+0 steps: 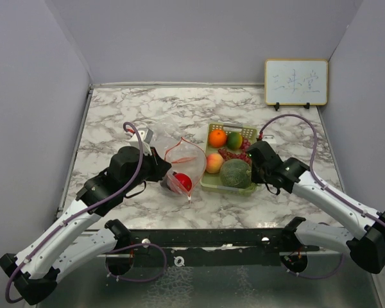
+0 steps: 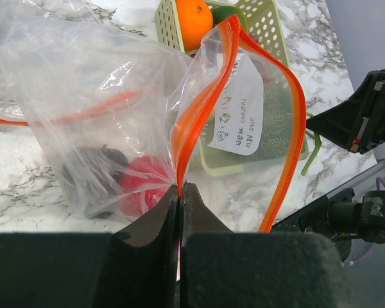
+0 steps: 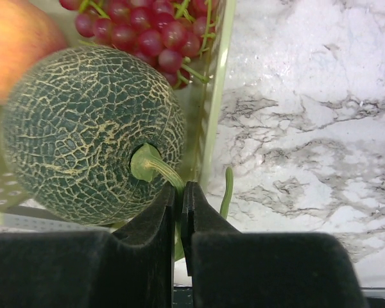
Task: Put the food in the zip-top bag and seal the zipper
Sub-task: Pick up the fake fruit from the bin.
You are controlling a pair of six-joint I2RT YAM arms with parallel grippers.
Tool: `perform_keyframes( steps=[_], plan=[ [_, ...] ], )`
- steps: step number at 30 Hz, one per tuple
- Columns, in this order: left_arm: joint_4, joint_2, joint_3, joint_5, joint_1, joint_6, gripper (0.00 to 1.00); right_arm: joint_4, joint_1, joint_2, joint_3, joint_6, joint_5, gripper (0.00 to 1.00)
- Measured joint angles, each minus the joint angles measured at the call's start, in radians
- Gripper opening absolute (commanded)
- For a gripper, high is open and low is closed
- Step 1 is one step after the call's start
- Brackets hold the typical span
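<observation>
The clear zip-top bag [image 1: 183,160] with an orange zipper [image 2: 295,122] stands open on the table left of the tray. A red fruit [image 1: 183,181] lies inside it, also seen in the left wrist view [image 2: 144,186]. My left gripper [image 2: 180,189] is shut on the bag's zipper edge. The netted melon [image 1: 235,173] sits in the tray's near right corner. My right gripper [image 3: 181,189] is shut on the melon's green stem [image 3: 155,168]. An orange [image 1: 217,137], a green fruit [image 1: 235,140], a peach [image 1: 213,162] and red grapes [image 3: 141,29] are in the tray.
The pale green tray [image 1: 248,131] sits mid-table on the marble top. A small whiteboard [image 1: 296,82] stands at the back right. Grey walls enclose the table on three sides.
</observation>
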Motion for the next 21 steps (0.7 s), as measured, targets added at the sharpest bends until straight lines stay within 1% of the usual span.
perform_keyframes(
  steps=[4, 8, 15, 18, 21],
  plan=[
    [0.005, 0.0, -0.01, 0.0, 0.0, -0.003, 0.0, -0.018, 0.0, -0.008, 0.045, -0.02, -0.016, 0.02],
    [0.011, 0.0, -0.021, 0.0, 0.0, -0.005, 0.0, -0.015, -0.002, -0.039, 0.097, -0.084, -0.095, 0.02],
    [0.017, 0.008, -0.024, 0.0, 0.0, -0.007, 0.0, 0.106, -0.005, -0.166, 0.192, -0.204, -0.319, 0.02],
    [0.022, 0.011, -0.024, 0.0, 0.0, -0.008, 0.0, 0.186, -0.005, -0.188, 0.25, -0.244, -0.442, 0.02],
    [0.023, 0.015, -0.024, 0.0, 0.0, -0.008, 0.0, 0.29, -0.006, -0.198, 0.27, -0.265, -0.592, 0.02]
  ],
)
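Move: The right hand already pinches the melon's stem, the melon's middle about 6 cm left, 2 ahead and 2 below. The bag's open mouth is some 22 cm left of this hand, 5 ahead and 5 higher. The peach sits about 13 cm left, 6 ahead, the grapes 8 left, 10 ahead, both some 6 below. For the left hand, holding the bag's rim, the mouth's middle lies about 6 cm right, 1 ahead, 5 below. The right hand hoists the melon by its stem about 20 cm up, 10 cm left, wrist swinging counter-clockwise. ##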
